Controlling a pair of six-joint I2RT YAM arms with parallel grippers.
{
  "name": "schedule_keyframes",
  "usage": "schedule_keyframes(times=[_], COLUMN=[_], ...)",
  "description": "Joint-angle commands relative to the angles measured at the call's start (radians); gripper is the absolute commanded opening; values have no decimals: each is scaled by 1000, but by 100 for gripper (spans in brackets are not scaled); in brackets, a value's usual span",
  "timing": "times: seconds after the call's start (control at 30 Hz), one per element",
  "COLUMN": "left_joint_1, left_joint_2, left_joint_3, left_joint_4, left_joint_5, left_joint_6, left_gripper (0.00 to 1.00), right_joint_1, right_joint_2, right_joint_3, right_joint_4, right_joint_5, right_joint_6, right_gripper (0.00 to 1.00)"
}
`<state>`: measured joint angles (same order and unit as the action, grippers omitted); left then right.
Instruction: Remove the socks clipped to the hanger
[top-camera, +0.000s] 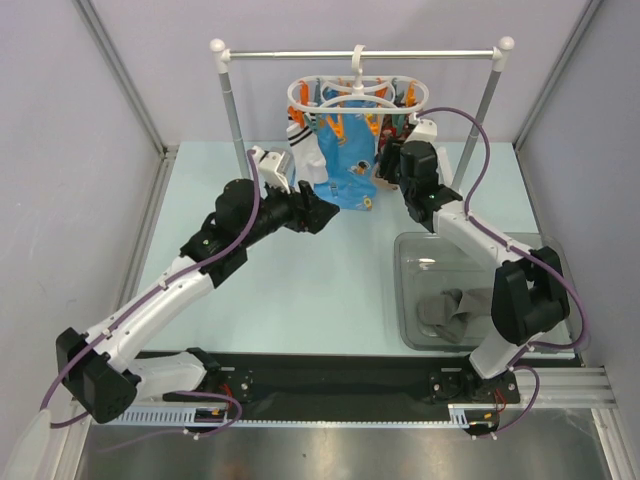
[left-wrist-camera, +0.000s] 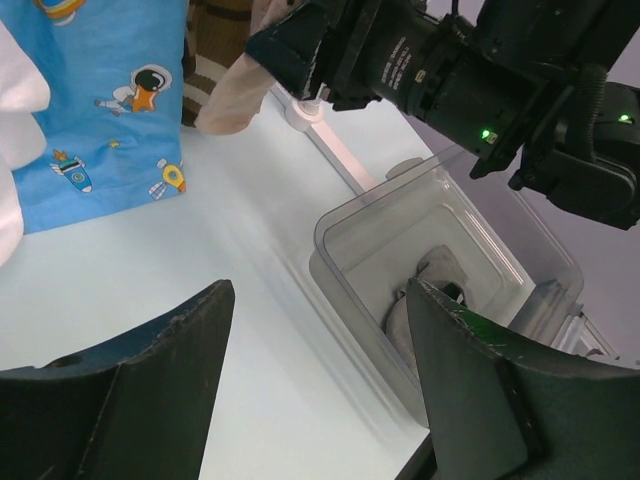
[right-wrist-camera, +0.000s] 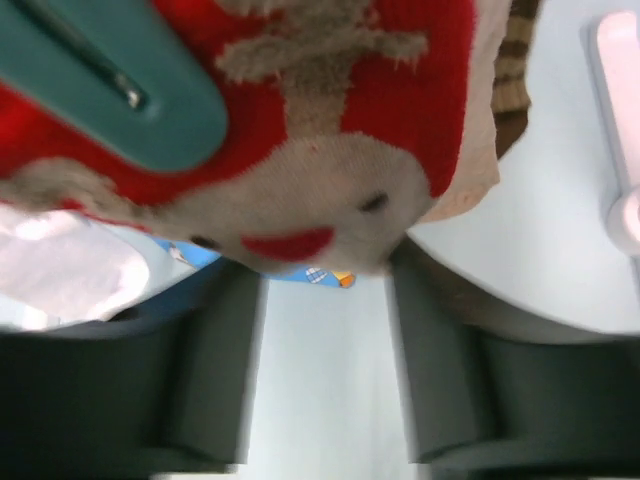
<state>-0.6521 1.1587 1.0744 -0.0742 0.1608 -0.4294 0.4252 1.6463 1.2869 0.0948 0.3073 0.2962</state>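
The white ring hanger hangs by its hook from the rail, with socks and a blue cartoon cloth clipped under it. My right gripper is open right under a red sock with a beige reindeer face, whose toe hangs at the fingertips; the table and a strip of the blue cartoon cloth show between them. A brown-and-cream striped sock hangs beside it. My left gripper is open and empty, high over the table just left of the blue cloth. In its view hang the blue cloth and the striped sock.
A clear bin at the right front holds a grey sock. The silver rail stands on two white-capped posts at the back. A teal clip-like piece lies against the red sock. My right arm crosses above the bin.
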Motion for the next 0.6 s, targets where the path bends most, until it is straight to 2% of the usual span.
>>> schedule_keyframes(times=[0.0, 0.1, 0.23, 0.33, 0.57], left_joint_1=[0, 0, 0, 0, 2], left_joint_2=[15, 28, 53, 75, 163], left_joint_3=[-16, -27, -30, -30, -24], left_joint_4=[69, 80, 119, 148, 287], left_joint_5=[14, 13, 20, 35, 85], left_joint_6=[-38, -46, -60, -63, 84], left_gripper=[75, 74, 74, 74, 75], right_joint_1=[1, 1, 1, 1, -14], right_joint_2=[-14, -58, -129, -186, -289], right_joint_3=[23, -21, -66, -87, -86], right_joint_4=[74, 101, 89, 51, -82], right_joint_5=[95, 67, 0, -68, -279], right_joint_6=[4, -11, -22, -19, 34], right_gripper=[49, 29, 11, 6, 7])
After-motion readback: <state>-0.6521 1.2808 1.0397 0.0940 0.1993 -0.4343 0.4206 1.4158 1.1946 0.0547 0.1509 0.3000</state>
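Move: The reindeer sock hangs right at my open right fingers, its middle some 2 cm ahead, sideways in line and 1 cm higher. The teal clip holding it is about 7 cm above my hand point and 2 cm ahead. The blue astronaut sock hangs some 8 cm to the left and 3 cm ahead, the white striped one about 16 cm left and 2 cm ahead, both near hand height. From my left hand the reindeer sock lies about 19 cm forward, 13 cm right and 6 cm lower. I shut my right fingers on the reindeer sock below its face and pinch the cloth, then pull up and back towards me by about 5 cm each way, away from the hanging row, turning the hand slightly counter-clockwise. Meanwhile my left hand, still open, eases roughly 4 cm forward, right and down towards that sock. ##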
